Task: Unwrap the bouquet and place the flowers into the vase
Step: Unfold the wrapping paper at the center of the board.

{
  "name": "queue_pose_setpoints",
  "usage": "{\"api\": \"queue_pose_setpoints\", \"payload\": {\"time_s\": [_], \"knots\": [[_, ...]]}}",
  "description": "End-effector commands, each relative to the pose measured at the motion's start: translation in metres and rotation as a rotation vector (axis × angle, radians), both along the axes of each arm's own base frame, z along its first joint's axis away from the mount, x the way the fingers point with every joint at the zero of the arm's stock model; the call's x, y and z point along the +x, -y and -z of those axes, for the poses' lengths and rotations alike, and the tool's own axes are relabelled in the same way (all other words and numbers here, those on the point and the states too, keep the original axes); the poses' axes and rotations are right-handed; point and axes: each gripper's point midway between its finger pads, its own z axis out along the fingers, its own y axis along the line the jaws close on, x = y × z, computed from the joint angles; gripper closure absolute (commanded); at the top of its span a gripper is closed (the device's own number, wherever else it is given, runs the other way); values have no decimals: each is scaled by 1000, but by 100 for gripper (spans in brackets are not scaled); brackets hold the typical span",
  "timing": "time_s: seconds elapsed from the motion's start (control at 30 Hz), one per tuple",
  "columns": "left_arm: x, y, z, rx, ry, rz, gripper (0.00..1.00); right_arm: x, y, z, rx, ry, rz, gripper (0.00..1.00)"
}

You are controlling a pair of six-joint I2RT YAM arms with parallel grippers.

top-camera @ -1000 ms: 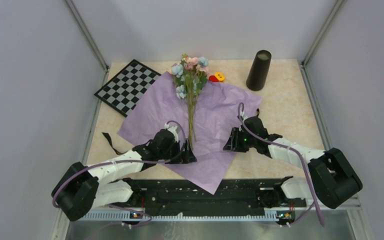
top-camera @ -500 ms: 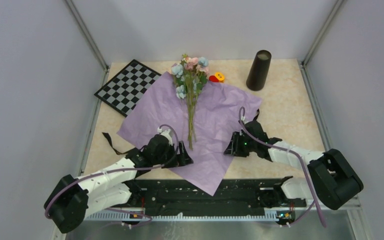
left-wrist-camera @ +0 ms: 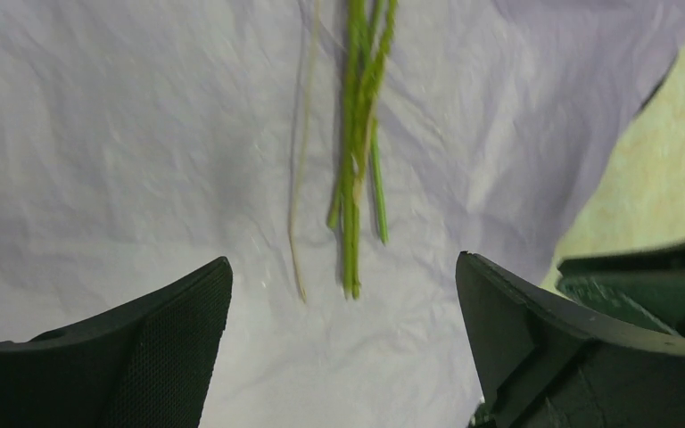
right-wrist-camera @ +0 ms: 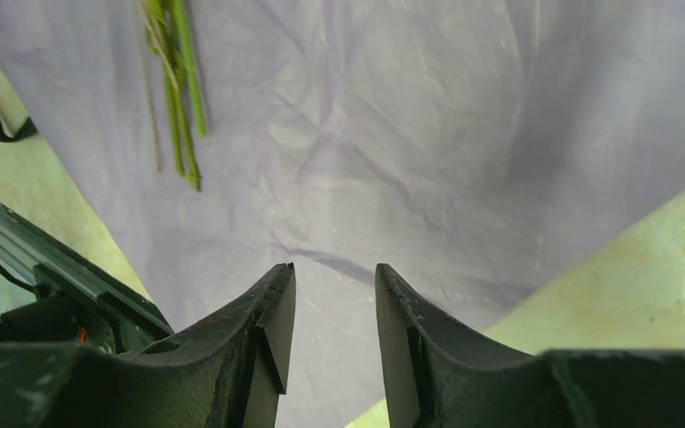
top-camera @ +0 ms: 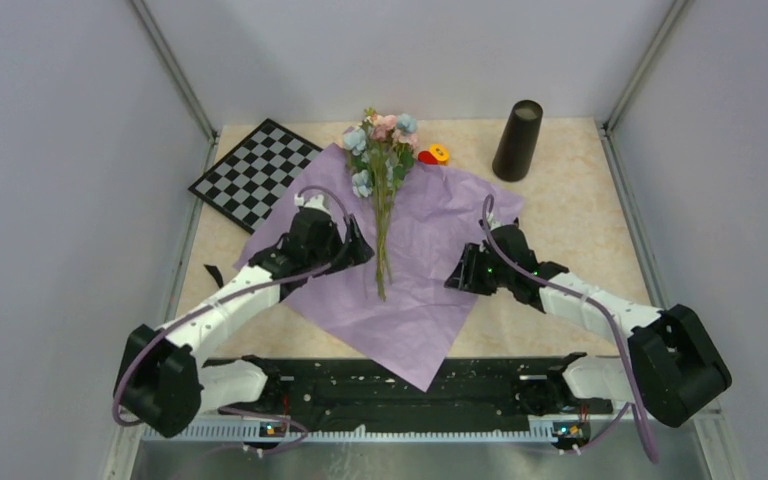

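Observation:
The bouquet's wrap lies unfolded as a flat lilac paper sheet (top-camera: 435,225) on the table. The flowers (top-camera: 381,140) lie loose on it, pink, white and blue heads at the far end, thin green stems (top-camera: 382,250) running toward me. The dark tapered vase (top-camera: 517,140) stands upright at the back right. My left gripper (top-camera: 358,243) is wide open just left of the stems; in its wrist view the stem ends (left-wrist-camera: 355,178) lie between and ahead of the fingertips (left-wrist-camera: 187,330). My right gripper (top-camera: 457,274) hovers over the sheet's right part, jaws partly open and empty (right-wrist-camera: 334,267).
A checkered board (top-camera: 255,172) lies at the back left, partly under the sheet. A small red-and-yellow toy (top-camera: 434,154) sits beside the flower heads. A black ribbon (top-camera: 216,282) lies off the sheet's left edge. Bare beige tabletop (top-camera: 570,215) shows to the right.
My left gripper has moved away from the near stem ends, farther up the table, to beside the middle of the stems. The right gripper has barely shifted. Flowers and paper have not moved.

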Motion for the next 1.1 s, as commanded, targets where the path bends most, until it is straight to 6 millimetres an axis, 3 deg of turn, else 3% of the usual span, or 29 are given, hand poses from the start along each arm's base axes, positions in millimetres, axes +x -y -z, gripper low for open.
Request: {"api": "queue_pose_setpoints", "payload": {"time_s": [0.0, 0.27, 0.47, 0.77, 1.07], "knots": [[48, -7, -16, 40, 70, -54, 1, 23, -14, -38, 38, 102, 0, 60], [122, -7, 3, 161, 51, -109, 2, 33, -21, -55, 58, 141, -11, 61], [160, -5, 20, 227, 59, -138, 17, 34, -22, -58, 66, 147, -10, 61], [181, 2, 37, 230, 39, -122, 53, 30, -21, -51, 54, 131, -27, 61], [193, 13, 51, 198, 11, -98, 58, 29, -22, -50, 50, 133, -47, 62]]}}
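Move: The thin stem of the low blue flower on the bouquet's left edge lies about 20 cm ahead of my left hand, 2 cm right and 11 cm below. The blue flower's head is some 7 cm beyond that spot and 2 cm farther left; the main stem bundle runs about 4 cm to the spot's right, 2 cm nearer me. The bundle's cut ends are roughly 3 cm behind and 4 cm right of my left hand. From my right hand, that stem lies about 22 cm ahead, 24 cm left and 5 cm below. My left hand sweeps about 17 cm forward up the left side of the stem bundle, sinking some 6 cm towards the blue flower's thin stem. It rolls about 15 degrees, left side rising, while its wide-open fingers close to under half, one on either side of that stem without pinching it. My right hand lifts about 4 cm off over the paper, drifting slightly forward, and then stays there with its gap unchanged. ##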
